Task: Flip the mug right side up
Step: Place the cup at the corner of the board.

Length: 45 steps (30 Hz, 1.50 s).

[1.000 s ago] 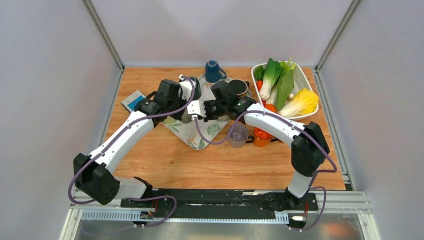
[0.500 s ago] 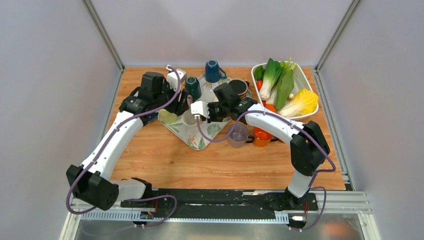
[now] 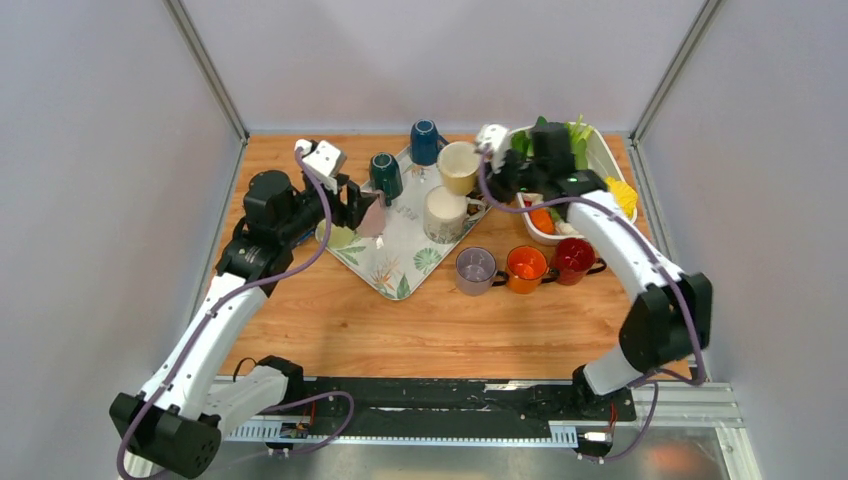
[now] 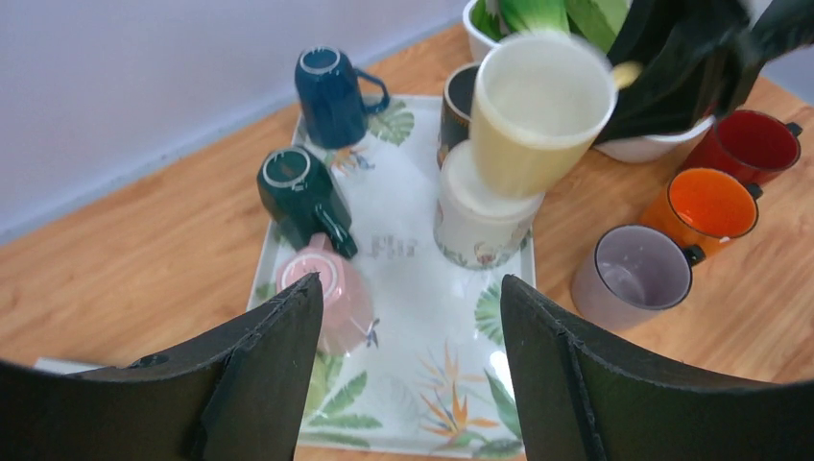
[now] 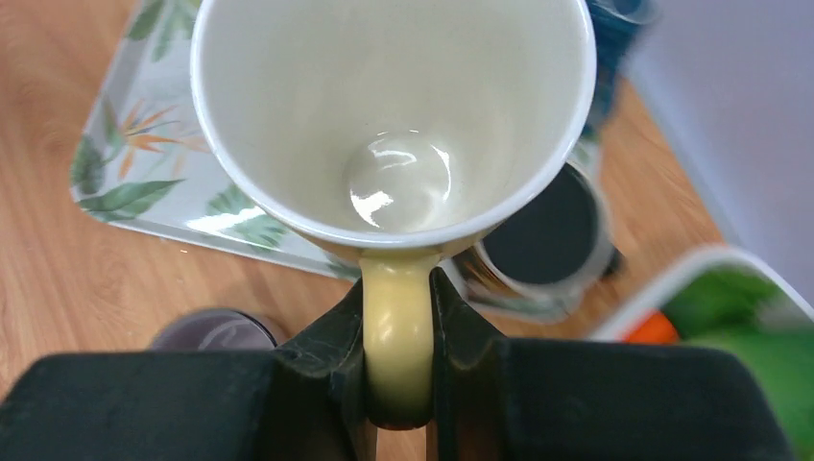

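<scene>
A cream mug (image 3: 459, 166) hangs in the air over the back right corner of the leaf-print tray (image 3: 400, 272). Its open mouth faces up and tilts toward the left. My right gripper (image 5: 398, 365) is shut on the mug's handle (image 5: 396, 327), and the wrist view looks straight into the empty mug (image 5: 394, 115). My left gripper (image 3: 365, 210) stands open and empty at the tray's left edge. In the left wrist view its fingers (image 4: 259, 375) frame the tray (image 4: 422, 327), with the held mug (image 4: 538, 106) far ahead.
On the tray stand upside-down mugs: white floral (image 3: 443, 213), pink (image 4: 326, 288), dark green (image 3: 385, 175), blue (image 3: 425, 142). Upright purple (image 3: 476, 268), orange (image 3: 527, 267) and red (image 3: 574, 258) mugs sit to its right. A white vegetable bin (image 3: 603, 160) stands at the back right.
My right gripper has taken the cream mug over from my left gripper, swung it back and to the right, and turned its mouth upward. My left gripper has opened and drawn back to the left.
</scene>
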{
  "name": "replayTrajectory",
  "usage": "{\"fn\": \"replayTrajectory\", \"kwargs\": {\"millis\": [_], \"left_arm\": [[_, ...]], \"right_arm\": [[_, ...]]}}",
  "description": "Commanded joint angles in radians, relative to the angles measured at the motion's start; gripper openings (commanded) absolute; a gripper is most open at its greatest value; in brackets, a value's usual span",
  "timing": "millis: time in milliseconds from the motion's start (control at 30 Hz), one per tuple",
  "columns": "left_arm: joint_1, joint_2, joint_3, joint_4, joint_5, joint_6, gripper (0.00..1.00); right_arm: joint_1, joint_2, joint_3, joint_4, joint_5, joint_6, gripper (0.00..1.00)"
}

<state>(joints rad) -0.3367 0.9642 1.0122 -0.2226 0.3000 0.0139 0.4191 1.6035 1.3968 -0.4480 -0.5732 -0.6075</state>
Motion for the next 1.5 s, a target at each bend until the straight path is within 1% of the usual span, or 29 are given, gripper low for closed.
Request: {"fn": "replayTrajectory", "kwargs": {"millis": [0,133,200,267,333,400,500,567,667,733,867,1033,1467], "left_arm": [[0.000,0.075,0.043,0.128,0.096,0.035,0.76],[-0.001,0.116,0.073,0.114,0.104,0.003,0.74],[0.000,0.111,0.061,0.147,0.110,-0.006,0.74],[-0.001,0.102,0.049,0.161,0.123,-0.021,0.74],[-0.001,0.097,0.046,0.161,0.138,-0.038,0.74],[0.000,0.092,0.045,0.157,0.166,-0.036,0.74],[-0.002,0.086,0.043,0.146,0.197,-0.021,0.73],[-0.003,0.079,0.043,0.135,0.190,-0.003,0.73],[-0.004,0.065,0.039,0.105,0.179,0.049,0.73],[-0.003,0.056,0.035,0.087,0.174,0.080,0.73],[-0.003,0.045,0.033,0.065,0.152,0.113,0.73],[-0.003,0.046,0.048,0.033,0.154,0.142,0.73],[-0.003,0.062,0.076,-0.003,0.148,0.160,0.73]], "right_arm": [[-0.239,-0.263,-0.061,0.073,-0.053,0.163,0.00],[-0.503,-0.406,-0.168,0.011,-0.063,0.159,0.00],[-0.623,-0.452,-0.198,-0.056,-0.096,0.108,0.00],[-0.737,-0.485,-0.226,-0.122,-0.145,0.019,0.00],[-0.839,-0.491,-0.245,-0.202,-0.192,-0.097,0.00],[-0.922,-0.471,-0.260,-0.266,-0.199,-0.212,0.00],[-1.053,-0.421,-0.291,-0.289,-0.197,-0.331,0.00],[-1.112,-0.377,-0.303,-0.289,-0.200,-0.364,0.00],[-1.159,-0.332,-0.323,-0.295,-0.196,-0.426,0.00],[-1.166,-0.308,-0.347,-0.294,-0.188,-0.473,0.00],[-1.168,-0.263,-0.394,-0.285,-0.175,-0.507,0.00],[-1.167,-0.221,-0.448,-0.188,-0.149,-0.485,0.00],[-1.168,-0.136,-0.542,-0.056,-0.136,-0.478,0.00]]}}
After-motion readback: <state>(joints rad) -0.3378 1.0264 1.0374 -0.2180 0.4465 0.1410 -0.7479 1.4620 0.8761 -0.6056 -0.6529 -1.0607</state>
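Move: The right hand grips the upright yellow mug by its handle. The free spot at the row's right end lies about 35 cm to its right, 7 cm back and 16 cm below; at that same depth, the red mug stands some 23 cm right and 8 back, the orange one 12 right and 10 back, and the vegetable basket 27 right and 11 ahead. From the left hand that spot is level ahead, roughly 58 cm right and 27 cm below. Fast to the right, about 40 cm in all, the right hand first rises some 7 cm, then sinks steeply while drawing back about 10 cm, carrying the yellow mug to the free spot beyond the red mug. It swings about 45 degrees clockwise, tips down slightly and keeps its pinch on the handle. The left hand, empty and open, shifts a couple of centimetres right and turns slightly clockwise. ##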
